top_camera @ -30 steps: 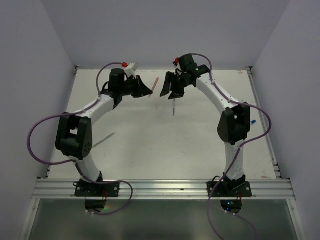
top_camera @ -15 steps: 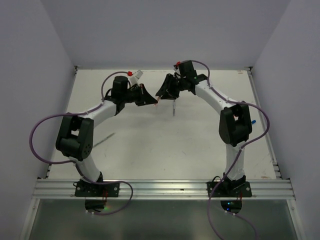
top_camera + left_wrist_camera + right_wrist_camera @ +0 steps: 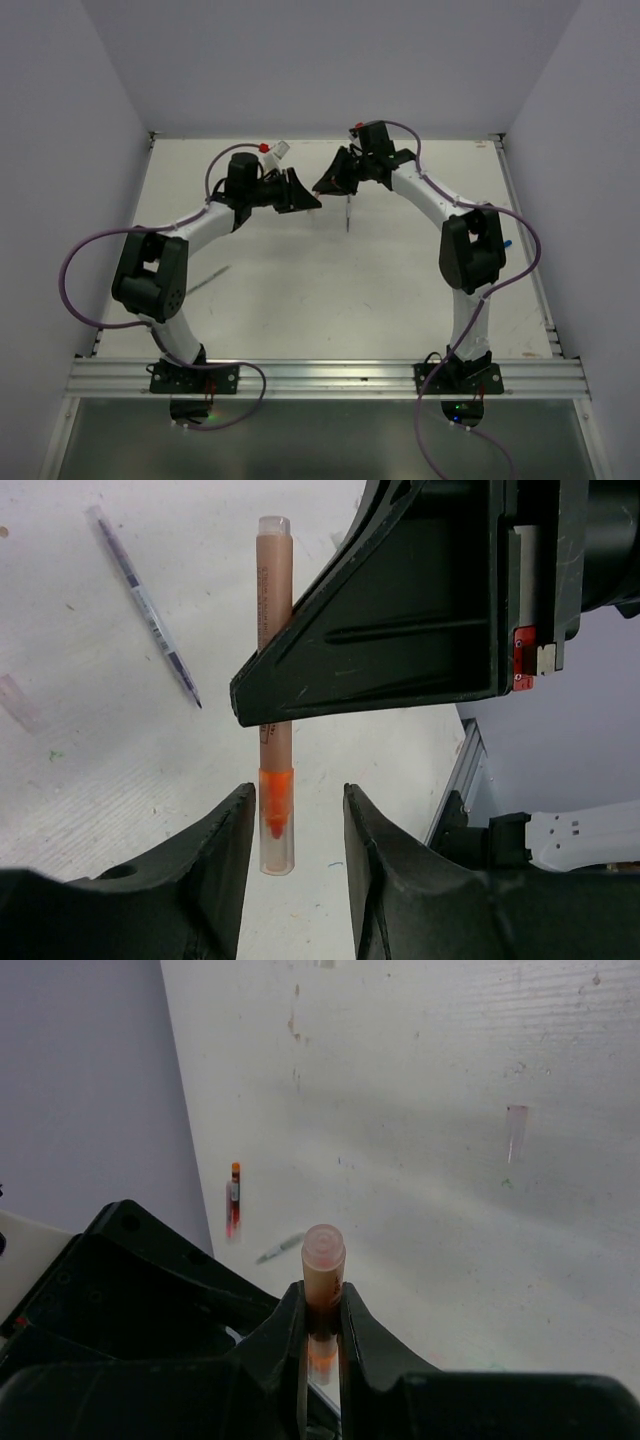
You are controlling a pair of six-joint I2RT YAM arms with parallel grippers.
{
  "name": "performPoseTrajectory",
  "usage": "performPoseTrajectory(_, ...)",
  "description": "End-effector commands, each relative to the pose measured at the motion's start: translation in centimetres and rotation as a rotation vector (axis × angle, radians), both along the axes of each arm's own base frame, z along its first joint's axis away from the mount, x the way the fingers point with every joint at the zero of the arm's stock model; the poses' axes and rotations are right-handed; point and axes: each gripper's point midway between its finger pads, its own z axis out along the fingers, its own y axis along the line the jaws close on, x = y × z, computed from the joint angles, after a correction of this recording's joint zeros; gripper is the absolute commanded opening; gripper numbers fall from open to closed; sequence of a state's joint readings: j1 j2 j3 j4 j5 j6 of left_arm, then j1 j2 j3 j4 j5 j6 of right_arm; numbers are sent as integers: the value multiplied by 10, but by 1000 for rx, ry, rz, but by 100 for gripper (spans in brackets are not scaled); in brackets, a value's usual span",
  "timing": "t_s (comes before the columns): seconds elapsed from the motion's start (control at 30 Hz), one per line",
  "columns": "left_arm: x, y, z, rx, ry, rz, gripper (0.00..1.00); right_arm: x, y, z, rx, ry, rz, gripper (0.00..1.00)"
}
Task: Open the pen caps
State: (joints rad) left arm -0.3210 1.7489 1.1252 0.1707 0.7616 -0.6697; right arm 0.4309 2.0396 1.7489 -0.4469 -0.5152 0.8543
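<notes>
A pale-orange pen [image 3: 272, 590] hangs above the table, with my right gripper [image 3: 322, 1312] shut on its barrel [image 3: 323, 1260]. In the left wrist view its clear pen cap [image 3: 277, 852] still covers the orange tip. The cap sits between the fingers of my left gripper [image 3: 297, 815], which is open. The left finger [image 3: 232, 830] is almost against the cap and the right finger stands well apart. In the top view the left gripper [image 3: 305, 197] and right gripper [image 3: 326, 184] meet tip to tip over the far middle of the table.
A thin dark pen [image 3: 150, 605] and a loose clear cap [image 3: 20, 702] lie on the table below. Another loose cap [image 3: 515, 1130], a red pen [image 3: 233, 1200] and a grey pen [image 3: 280, 1248] also lie there. Grey walls enclose the white table [image 3: 300, 300].
The left arm carried the pale-orange pen to the right gripper. The right gripper shut on its barrel, and the left gripper opened off the cap end.
</notes>
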Motion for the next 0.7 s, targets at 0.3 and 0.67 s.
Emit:
performPoseTrajectory(0.3, -17, -6, 11, -33, -41, -89, 0, -1, 4, 33, 64, -58, 3, 0)
performPoseTrajectory(0.67, -101, -8, 94, -571, -154, -410, 0, 32, 0, 132, 526, -383, 73, 0)
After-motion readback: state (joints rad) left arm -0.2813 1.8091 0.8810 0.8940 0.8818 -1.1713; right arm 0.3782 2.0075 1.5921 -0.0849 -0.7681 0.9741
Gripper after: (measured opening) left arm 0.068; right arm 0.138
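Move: The orange pen's capped end sits almost between the left hand's open fingers, within 1 cm of the hand point; from the right hand, which already grips the pen body, that cap is about 5 cm back, 1 cm left and 1 cm below. On the table, 16 cm below the left hand, a loose clear cap lies about 8 cm ahead of it, and an uncapped pen lies 8 cm ahead and 10 cm to its right. The orange pen's cap is pinched by the left fingers, which close from nearly half open while that hand eases back about 1 cm; the right hand keeps its grip on the body. Then both hands lift together, left about 2 cm and right 3 cm, each tilting its fingertips upward, some 20 degrees on the left and slightly less on the right. ##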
